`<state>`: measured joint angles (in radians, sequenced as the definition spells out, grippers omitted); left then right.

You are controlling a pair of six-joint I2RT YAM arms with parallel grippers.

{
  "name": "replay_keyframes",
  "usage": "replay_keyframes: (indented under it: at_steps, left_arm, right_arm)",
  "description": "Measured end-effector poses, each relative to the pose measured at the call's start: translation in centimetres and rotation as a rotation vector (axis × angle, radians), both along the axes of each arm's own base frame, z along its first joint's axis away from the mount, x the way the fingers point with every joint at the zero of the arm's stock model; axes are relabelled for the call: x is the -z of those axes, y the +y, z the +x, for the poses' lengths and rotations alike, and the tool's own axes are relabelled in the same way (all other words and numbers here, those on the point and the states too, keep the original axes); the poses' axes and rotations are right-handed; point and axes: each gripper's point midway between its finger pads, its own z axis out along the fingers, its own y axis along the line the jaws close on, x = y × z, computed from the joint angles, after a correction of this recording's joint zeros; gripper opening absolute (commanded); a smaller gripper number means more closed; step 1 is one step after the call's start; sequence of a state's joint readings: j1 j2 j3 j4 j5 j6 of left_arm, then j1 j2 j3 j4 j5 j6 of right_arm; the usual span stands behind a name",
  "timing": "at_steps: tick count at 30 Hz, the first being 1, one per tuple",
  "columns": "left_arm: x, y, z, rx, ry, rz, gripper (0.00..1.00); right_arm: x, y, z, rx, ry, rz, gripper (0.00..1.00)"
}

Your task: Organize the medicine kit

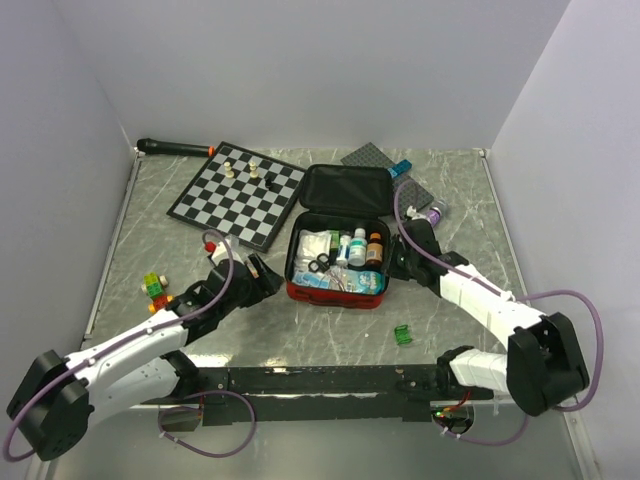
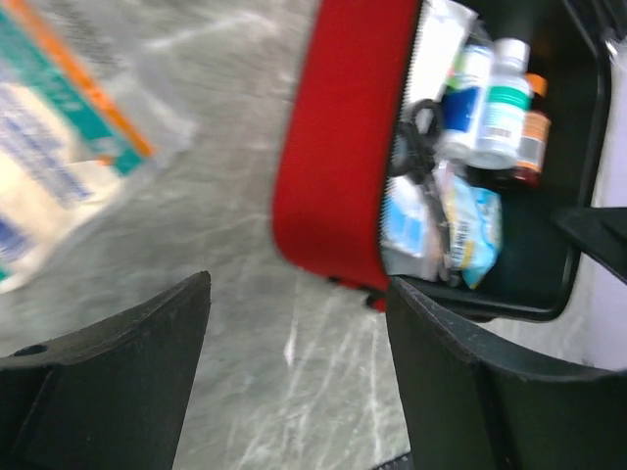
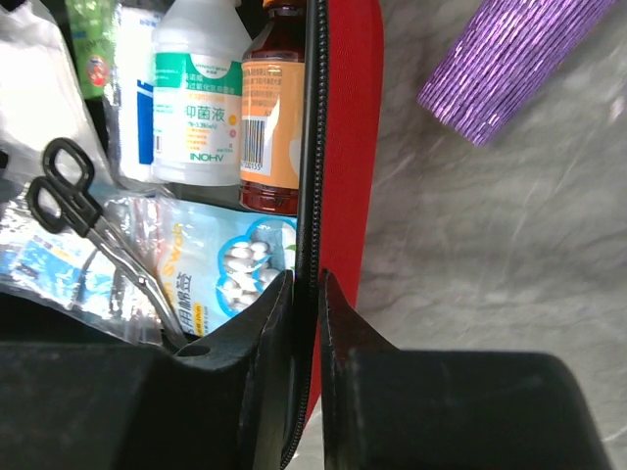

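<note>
The medicine kit (image 1: 335, 293) lies open in the middle of the table, its red walls around a black lining and its lid (image 1: 345, 188) folded back. Inside are a white bottle (image 3: 196, 98), a brown bottle (image 3: 274, 108), black scissors (image 3: 78, 206) and a cotton swab packet (image 3: 230, 264). My right gripper (image 3: 307, 284) is shut on the kit's right wall at the zip edge (image 3: 313, 147), one finger inside and one outside. My left gripper (image 2: 296, 294) hangs open over bare table just left of the kit's red wall (image 2: 338, 147), holding nothing.
A chessboard (image 1: 237, 193) with a few pieces lies at the back left, a black stick (image 1: 175, 148) behind it. A purple roll (image 1: 435, 212) and grey plates (image 1: 375, 155) sit right of the lid. A green piece (image 1: 403, 334) and toy bricks (image 1: 155, 288) lie nearer. A plastic packet (image 2: 59, 147) lies left of my left gripper.
</note>
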<state>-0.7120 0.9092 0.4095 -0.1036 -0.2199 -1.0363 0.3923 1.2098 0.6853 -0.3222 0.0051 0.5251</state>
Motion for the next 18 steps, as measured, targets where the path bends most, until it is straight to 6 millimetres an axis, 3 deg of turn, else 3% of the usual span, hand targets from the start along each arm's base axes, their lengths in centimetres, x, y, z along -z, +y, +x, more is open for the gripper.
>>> replay_keyframes:
  at_steps: [7,10,14,18]
  left_arm:
    - [0.9,-2.1,-0.1,0.092,0.031,-0.023,0.77]
    - [0.8,-3.0,-0.2,0.131,0.033,-0.048,0.76]
    - [1.7,-2.9,-0.2,0.131,0.055,-0.028,0.61]
    - [3.3,-2.3,0.0,0.133,0.09,0.057,0.35]
  right_arm:
    - [0.0,2.4,-2.0,-0.006,0.007,0.089,0.13]
    - [0.0,3.5,-2.6,-0.022,0.02,0.111,0.21]
    - [0.0,3.7,-2.7,-0.024,0.026,0.111,0.43]
    - [0.5,4.2,-4.4,-0.079,0.082,0.1,0.6]
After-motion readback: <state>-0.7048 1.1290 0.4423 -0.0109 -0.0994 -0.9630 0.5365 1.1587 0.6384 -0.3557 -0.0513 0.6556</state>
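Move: My right fingers already pinch the kit's right wall. The kit's middle lies about 13 cm to their left, 5 cm ahead and a little below; the brown bottle is some 3 cm left and 6 cm ahead, the purple tube about 10 cm right and 13 cm ahead. From my open left hand, the kit's middle is roughly 18 cm right, 6 cm ahead and 5 cm lower, the scissors about 15 cm right and 3 cm ahead. Keeping my pinch on the right wall, I drag the kit about 4 cm left and 3 cm back towards my left hand, then open those fingers and ease a little farther back along the rim. Meanwhile my left hand goes some 3 cm right to meet the kit's left wall, then sinks about 2 cm over its near end with fingers half closing, one on each side. ##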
